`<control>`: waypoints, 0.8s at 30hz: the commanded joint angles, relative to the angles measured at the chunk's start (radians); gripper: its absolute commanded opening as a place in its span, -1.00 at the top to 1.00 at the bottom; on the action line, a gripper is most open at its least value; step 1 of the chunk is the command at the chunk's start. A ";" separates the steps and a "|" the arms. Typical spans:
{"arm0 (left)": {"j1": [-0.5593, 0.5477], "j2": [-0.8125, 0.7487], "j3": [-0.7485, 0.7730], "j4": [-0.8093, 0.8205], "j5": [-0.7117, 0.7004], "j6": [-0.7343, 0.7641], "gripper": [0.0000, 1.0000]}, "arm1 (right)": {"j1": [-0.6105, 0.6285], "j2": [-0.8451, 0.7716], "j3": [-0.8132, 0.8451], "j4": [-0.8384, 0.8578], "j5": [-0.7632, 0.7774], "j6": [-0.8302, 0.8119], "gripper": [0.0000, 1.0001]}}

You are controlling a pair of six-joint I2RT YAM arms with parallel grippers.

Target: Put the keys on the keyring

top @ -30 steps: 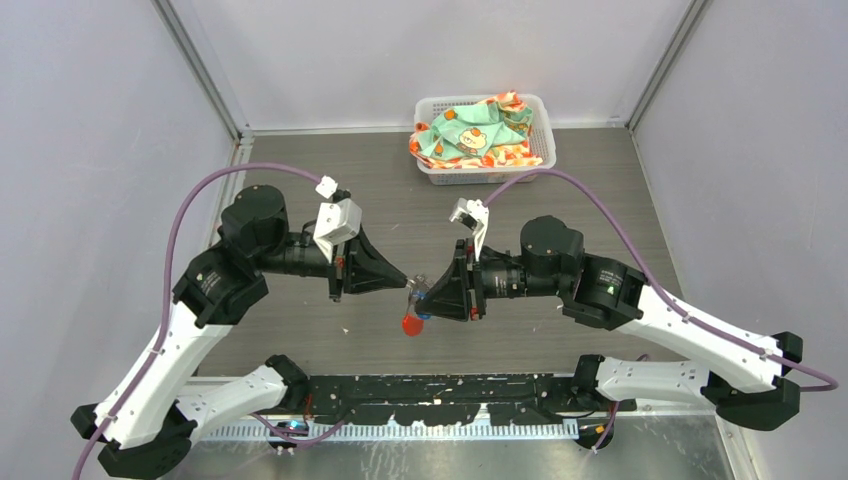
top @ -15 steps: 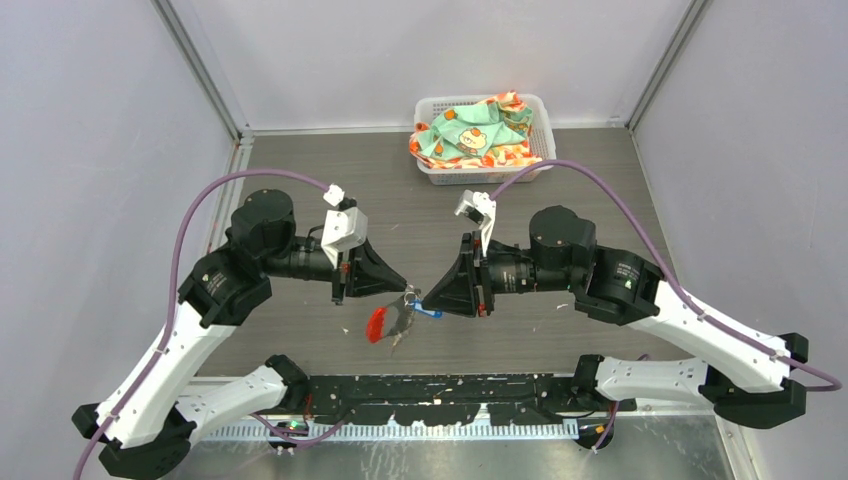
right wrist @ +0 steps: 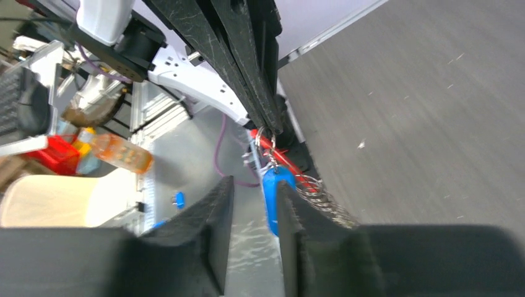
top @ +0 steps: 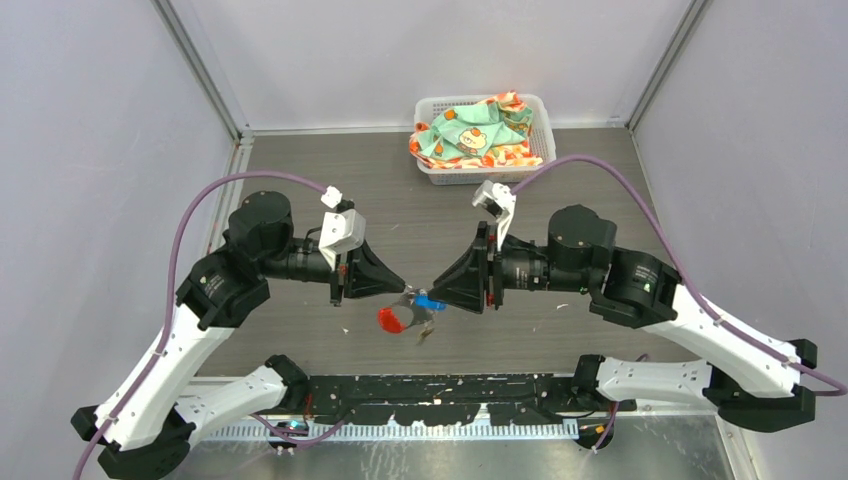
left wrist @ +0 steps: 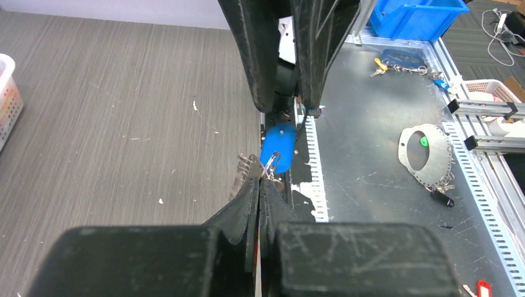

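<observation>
My left gripper [top: 405,291] is shut on the thin wire of the keyring [left wrist: 267,167], held above the table. The keyring's red tag [top: 390,318] and chain bunch [right wrist: 322,198] dangle below it. A key with a blue tag [top: 432,301] hangs from the ring [right wrist: 270,195]. My right gripper [top: 438,297] faces the left one tip to tip. Its jaws stand apart [right wrist: 254,185], with the blue tag lying against the inner face of one finger [right wrist: 286,204]. A small metal piece [top: 425,334] hangs under the bunch.
A white basket [top: 545,105] holding a patterned cloth stands at the back of the table. Beyond the near edge is a metal bench [left wrist: 371,179] with loose key bunches and a perforated metal disc [left wrist: 426,151].
The right arm has drawn back to the right and its jaws have parted a little. The red tag and bunch swung left, then settled under the left fingertips.
</observation>
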State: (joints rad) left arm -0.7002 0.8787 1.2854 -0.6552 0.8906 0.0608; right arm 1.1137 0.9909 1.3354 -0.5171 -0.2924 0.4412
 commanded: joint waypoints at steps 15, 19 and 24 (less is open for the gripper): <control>-0.001 0.024 0.060 0.023 0.147 -0.004 0.99 | 0.004 -0.012 -0.177 0.063 -0.130 -0.377 -1.00; -0.001 0.031 0.069 0.025 0.170 -0.021 0.99 | 0.004 0.009 -0.184 0.100 -0.134 -0.475 -1.00; -0.001 0.032 0.074 0.036 0.175 -0.034 0.99 | 0.003 0.077 -0.163 0.149 -0.145 -0.463 -1.00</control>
State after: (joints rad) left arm -0.7002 0.9150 1.3121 -0.6559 1.0222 0.0517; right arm 1.1137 1.0321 1.1397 -0.4660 -0.4175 0.0223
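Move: The blue key tag, hooked on the ring, lies right at the right gripper's parting tips: roughly 2 cm to the left of its hand point, 1 cm back and 1 cm lower. The keyring's metal plate hangs some 6 cm left of the right hand, 1 cm back and 7 cm down; its red handle is about 8 cm left, 2 cm back and 8 cm down. From the left gripper, which pinches the ring, the tag is about 4 cm right, 1 cm back and 1 cm below. Spread the right gripper wide, draw it about 2 cm to the right off the blue tag, then drop it some 9 cm, swinging back left beside the hanging keyring while tipping and rolling the wrist about 25 degrees, fingertips lower and more towards the base. Keep the left gripper shut on the ring, easing it back 1–2 cm. ##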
